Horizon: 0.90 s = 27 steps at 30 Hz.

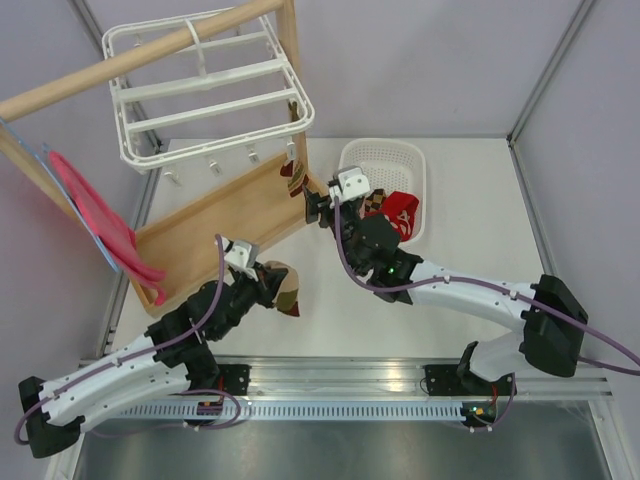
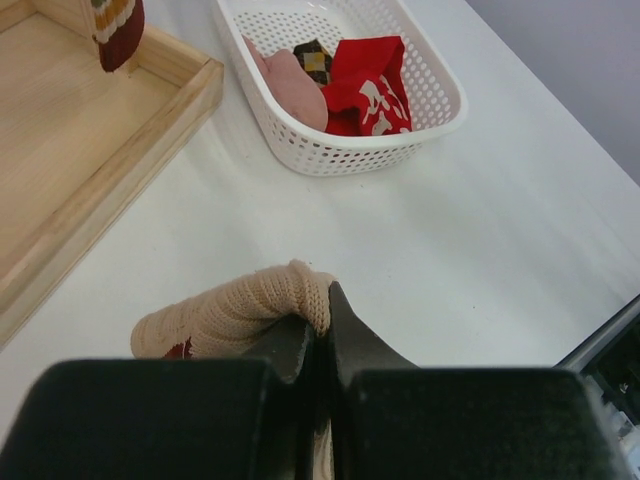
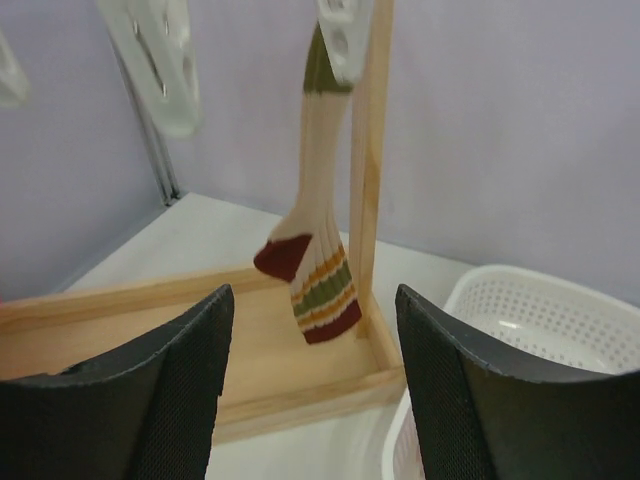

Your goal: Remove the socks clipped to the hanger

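The white hanger (image 1: 200, 90) hangs from a wooden bar at the back left, with small clips (image 1: 252, 155) along its front edge. One striped sock (image 3: 315, 250) in cream, olive and dark red is clipped at the right corner (image 1: 293, 176), beside the wooden post (image 3: 368, 150). My right gripper (image 3: 312, 300) stands open just in front of this sock (image 2: 118, 30), touching nothing (image 1: 312, 205). Above the table, my left gripper (image 2: 325, 300) is shut on the cream ribbed middle of a dark-red-and-cream sock (image 2: 230, 318), which droops from the jaws (image 1: 287, 288).
A white mesh basket (image 1: 418, 165) at the back right holds red socks (image 2: 365, 85), a pale pink one (image 2: 295, 85) and a checkered one (image 2: 315, 60). The rack's wooden base tray (image 1: 200, 235) lies under the hanger. A pink cloth on a blue hanger (image 1: 95, 215) is at the left.
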Available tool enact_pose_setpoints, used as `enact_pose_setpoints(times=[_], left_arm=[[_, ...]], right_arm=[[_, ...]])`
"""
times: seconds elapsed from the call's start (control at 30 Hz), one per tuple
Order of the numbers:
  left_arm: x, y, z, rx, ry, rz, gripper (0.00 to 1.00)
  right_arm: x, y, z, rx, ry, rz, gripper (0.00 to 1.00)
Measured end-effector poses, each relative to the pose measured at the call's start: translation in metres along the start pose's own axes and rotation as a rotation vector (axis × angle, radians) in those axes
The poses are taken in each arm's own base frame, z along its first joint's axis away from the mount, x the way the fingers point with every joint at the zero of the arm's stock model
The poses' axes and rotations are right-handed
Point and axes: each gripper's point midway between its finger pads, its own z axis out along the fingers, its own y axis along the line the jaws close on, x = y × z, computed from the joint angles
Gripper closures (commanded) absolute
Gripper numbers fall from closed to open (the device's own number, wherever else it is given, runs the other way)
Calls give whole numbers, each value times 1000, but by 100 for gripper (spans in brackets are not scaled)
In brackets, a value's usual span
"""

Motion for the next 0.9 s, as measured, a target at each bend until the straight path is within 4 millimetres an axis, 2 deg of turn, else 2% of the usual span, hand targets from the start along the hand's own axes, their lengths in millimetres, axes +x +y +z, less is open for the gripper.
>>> enact_pose_setpoints(times=[0.1,0.27,0.37,0.53,0.63,0.77,0.9], left_arm=[[3,3,-4,-2,6,-10,98],[4,7,-14,-3,6,-24,98],[7,9,-17,-9,19,-27,98],[19,9,-14,-13,71,-13,98],[25,-2,-7,21,122,7,98],[23,-31,11,116,193,57,98],[4,-70,42,206,234,100,98]], right_arm=[[27,-11,-14,27,68,0,28],[90,-35,-37,89,223,40,27],[131,-74,-51,167,315,91,27],[179,-135,-78,288,410,225,27],[198,-160,-96,330,436,322,27],[212,-188,-113,379,439,455,26],[208,-218,-118,417,368,583,26]])
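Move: The left hand already holds one striped sock; the white basket lies roughly 28 cm ahead, 26 cm right and 17 cm below it. The other striped sock hangs some 23 cm ahead of the left hand, 5 cm right and 10 cm higher. From the empty right hand the basket is about 15 cm ahead, 14 cm right and 31 cm below; the hanging sock is about 12 cm ahead, 5 cm left and slightly lower. Right hand, open, drops and retreats right from the hanger, some 24 cm each; left swings its sock right basketwards. ##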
